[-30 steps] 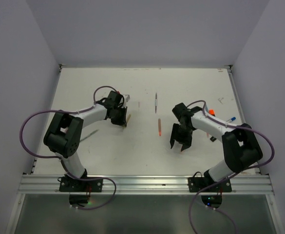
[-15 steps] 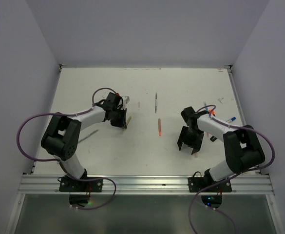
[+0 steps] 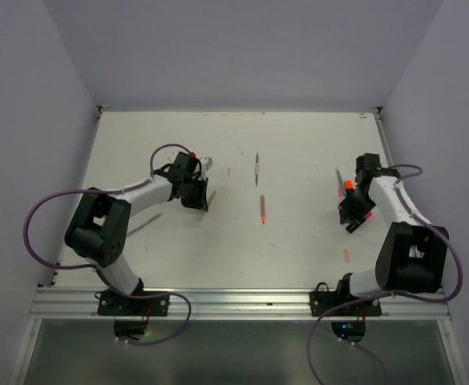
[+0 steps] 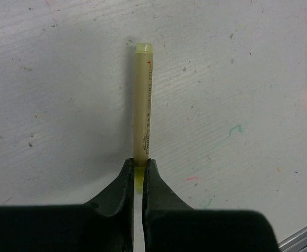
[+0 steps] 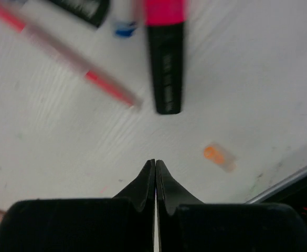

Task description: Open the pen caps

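My left gripper (image 4: 137,165) is shut on the near end of a pale yellow thin pen (image 4: 142,105) that lies on the table pointing away from it. The pen's far tip (image 4: 143,48) is free. From above, this gripper (image 3: 196,194) sits left of centre with the yellow pen (image 3: 211,197) beside it. My right gripper (image 5: 155,164) is shut with nothing in it, hovering over bare table. A little nearer me lies a small loose pale-orange cap (image 5: 218,156). Ahead is a black highlighter (image 5: 166,73) wearing a pink cap (image 5: 165,10). The right gripper (image 3: 352,213) is near the table's right edge.
A red thin pen (image 5: 64,52) and a tiny blue cap (image 5: 124,29) lie left of the highlighter. An orange-red pen (image 3: 262,210) and a grey pen (image 3: 256,168) lie mid-table. Another grey pen (image 3: 146,223) lies left. An orange highlighter cap (image 3: 348,186) and the pale-orange cap (image 3: 346,256) sit right.
The right arm has swung right toward the table's edge and its jaws have gone from open to shut. A pale-orange cap now lies loose where it was. The left arm has not moved.
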Controlling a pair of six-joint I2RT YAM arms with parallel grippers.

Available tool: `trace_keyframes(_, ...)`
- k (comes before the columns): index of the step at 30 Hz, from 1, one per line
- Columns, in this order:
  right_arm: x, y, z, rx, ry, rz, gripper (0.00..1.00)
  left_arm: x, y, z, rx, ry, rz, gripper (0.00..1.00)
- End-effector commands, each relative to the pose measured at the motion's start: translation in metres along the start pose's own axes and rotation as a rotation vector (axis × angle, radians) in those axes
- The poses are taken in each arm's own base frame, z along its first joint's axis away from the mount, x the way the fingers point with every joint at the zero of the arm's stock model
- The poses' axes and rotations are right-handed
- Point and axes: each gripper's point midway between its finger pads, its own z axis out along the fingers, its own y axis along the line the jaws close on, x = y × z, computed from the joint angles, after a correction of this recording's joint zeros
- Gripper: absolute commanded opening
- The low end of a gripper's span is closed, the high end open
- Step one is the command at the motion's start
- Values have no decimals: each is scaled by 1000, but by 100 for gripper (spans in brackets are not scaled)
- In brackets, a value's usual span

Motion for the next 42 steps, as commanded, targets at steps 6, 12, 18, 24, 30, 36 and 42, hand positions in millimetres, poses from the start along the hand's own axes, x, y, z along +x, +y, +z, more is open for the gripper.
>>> trace_keyframes(6, -63, -136, -28, 484, -164, 349, 0, -1, -8, -13, 20, -29, 6, 0)
trace_keyframes(12, -75, -166, -17, 641, -207, 393, 0, 14, -10, -8, 44, 21, -21, 0)
trace_keyframes(18, -41, -180, 16, 731, -80, 367, 0, 12, -11, -3, 42, 70, -26, 0)
trace_keyframes(24, -24, -178, 39, 713, -19, 365, 0, 21, -7, 1, 33, 101, -33, 0)
trace_keyframes(30, -37, -174, 62, 699, -6, 316, 0, 13, -5, 0, 18, 80, -19, 0)
trace_keyframes(36, -37, -155, 50, 588, -21, 267, 0, 15, -6, 3, 27, 84, -18, 0)
trace_keyframes(42, -33, -111, 2, 338, -76, 259, 0, 17, -4, 7, 26, 94, -23, 0)
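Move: The orange pen cap lies about 8 cm back from the right hand, not plainly to either side, on the table some 6 cm below it. From the same hand, the pink-and-black highlighter's middle is about 1 cm ahead and 4 cm right; the red pen is 5 cm ahead and 2 cm left. The left hand's table spot is roughly 2 cm back and 3 cm below, straight in line; the brown pen lies 15 cm right of that hand, 1 cm ahead. Swing the shut right gripper about 15 cm right, away from the highlighter, then back and down to near the tabletop; swing the fingertips back and rightward, with a clockwise turn of some 25 degrees, then start lifting it forward and left, easing the tilt. Keep the left fingers pinching the yellow pen near its cap and ease it back and slightly down. ##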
